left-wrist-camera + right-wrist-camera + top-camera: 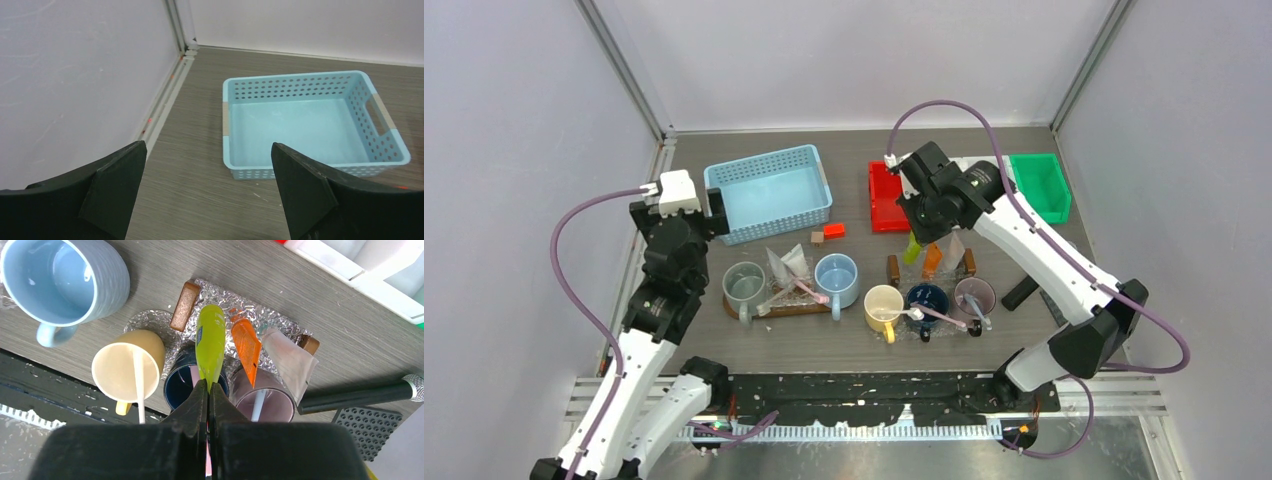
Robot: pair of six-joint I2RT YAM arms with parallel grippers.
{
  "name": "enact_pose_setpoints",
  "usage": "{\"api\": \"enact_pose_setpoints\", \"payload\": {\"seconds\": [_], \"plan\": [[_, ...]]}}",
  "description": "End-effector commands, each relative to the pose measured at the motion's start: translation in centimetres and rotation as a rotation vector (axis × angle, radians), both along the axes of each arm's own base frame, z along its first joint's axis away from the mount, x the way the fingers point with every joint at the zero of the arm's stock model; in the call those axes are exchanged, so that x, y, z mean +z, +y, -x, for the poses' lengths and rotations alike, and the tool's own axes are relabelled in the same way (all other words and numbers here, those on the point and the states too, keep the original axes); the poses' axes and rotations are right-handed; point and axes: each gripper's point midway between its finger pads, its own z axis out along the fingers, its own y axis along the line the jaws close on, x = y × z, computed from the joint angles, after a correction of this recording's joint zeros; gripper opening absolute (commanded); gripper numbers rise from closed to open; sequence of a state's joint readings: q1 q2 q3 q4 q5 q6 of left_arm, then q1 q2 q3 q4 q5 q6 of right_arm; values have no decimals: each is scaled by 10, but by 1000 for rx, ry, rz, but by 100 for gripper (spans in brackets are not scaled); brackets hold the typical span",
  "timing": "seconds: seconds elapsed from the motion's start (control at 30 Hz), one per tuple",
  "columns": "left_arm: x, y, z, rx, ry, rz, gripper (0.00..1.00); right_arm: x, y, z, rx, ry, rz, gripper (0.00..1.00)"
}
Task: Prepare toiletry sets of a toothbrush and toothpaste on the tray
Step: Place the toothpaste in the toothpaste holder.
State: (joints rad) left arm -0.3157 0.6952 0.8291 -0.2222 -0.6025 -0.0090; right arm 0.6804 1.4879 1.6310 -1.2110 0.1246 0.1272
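Note:
My right gripper (208, 386) is shut on the flat end of a green toothpaste tube (210, 340), which hangs over the navy mug (192, 382) and the foil tray (150, 320). An orange tube (246, 342) and a white tube (290, 360) lean by the mauve mug (265, 400). The cream-yellow mug (127, 367) holds a white toothbrush (138, 385). The grey-green mug (744, 283) and the light blue mug (836, 275) stand on a brown tray (774, 309) with white tubes (786, 262) and a pink toothbrush (809, 290). My left gripper (208, 145) is open and holds nothing, near the basket.
A light blue basket (305, 125) sits at the back left. A red bin (886, 198) and a green bin (1040, 185) stand at the back right. Small brown blocks (184, 306) stand at the two ends of the foil. A black cylinder (355, 396) lies to the right of the mugs.

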Motion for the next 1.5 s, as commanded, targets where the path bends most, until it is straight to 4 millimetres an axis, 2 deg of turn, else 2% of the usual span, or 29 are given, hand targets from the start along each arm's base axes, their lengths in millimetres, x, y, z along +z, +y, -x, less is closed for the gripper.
{"api": "enact_pose_setpoints", "payload": {"seconds": [0.0, 0.33, 0.57, 1.03, 1.17, 1.27, 1.47], "plan": [[25, 19, 8, 96, -111, -15, 100, -5, 2, -8, -26, -14, 3, 0], [26, 22, 13, 105, -132, -14, 100, -27, 5, -6, -21, 47, 28, 1], [26, 22, 13, 103, -135, -13, 100, -41, 6, -13, -23, 59, 59, 1], [31, 23, 16, 103, -145, -10, 100, -67, 7, -18, -39, 74, 85, 10], [32, 23, 17, 101, -148, -7, 100, -71, 8, -18, -42, 74, 83, 17], [34, 23, 18, 100, -154, -4, 100, -70, 7, -19, -46, 69, 81, 27], [39, 23, 22, 91, -162, 5, 100, -58, 6, -20, -60, 31, 62, 45]]}}
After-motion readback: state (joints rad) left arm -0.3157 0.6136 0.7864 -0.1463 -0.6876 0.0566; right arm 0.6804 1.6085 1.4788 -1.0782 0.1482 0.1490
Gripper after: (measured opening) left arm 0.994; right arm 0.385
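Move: The right hand holds the green toothpaste cap-down by its flat tail. The free left place in the foil-covered toothpaste holder lies about 5 cm ahead of that hand, neither left nor right, some 18 cm below. The orange toothpaste stands about 4 cm to the right of that place; the navy mug is roughly 3 cm back and 3 right of the hand, the yellow mug 3 back and 5 left. From the left hand the same place is some 46 cm right, 2 ahead and 26 below. Still pinching the green toothpaste's tail, the right hand lowers it cap-first into the left place of the holder, beside the orange toothpaste, sinking about 7.5 cm with a small forward drift near the end and tilting a little steeper. The fingers then open about a third of their range and let go of the tail, while the empty left hand eases some 3 cm away to the left, back and up. ##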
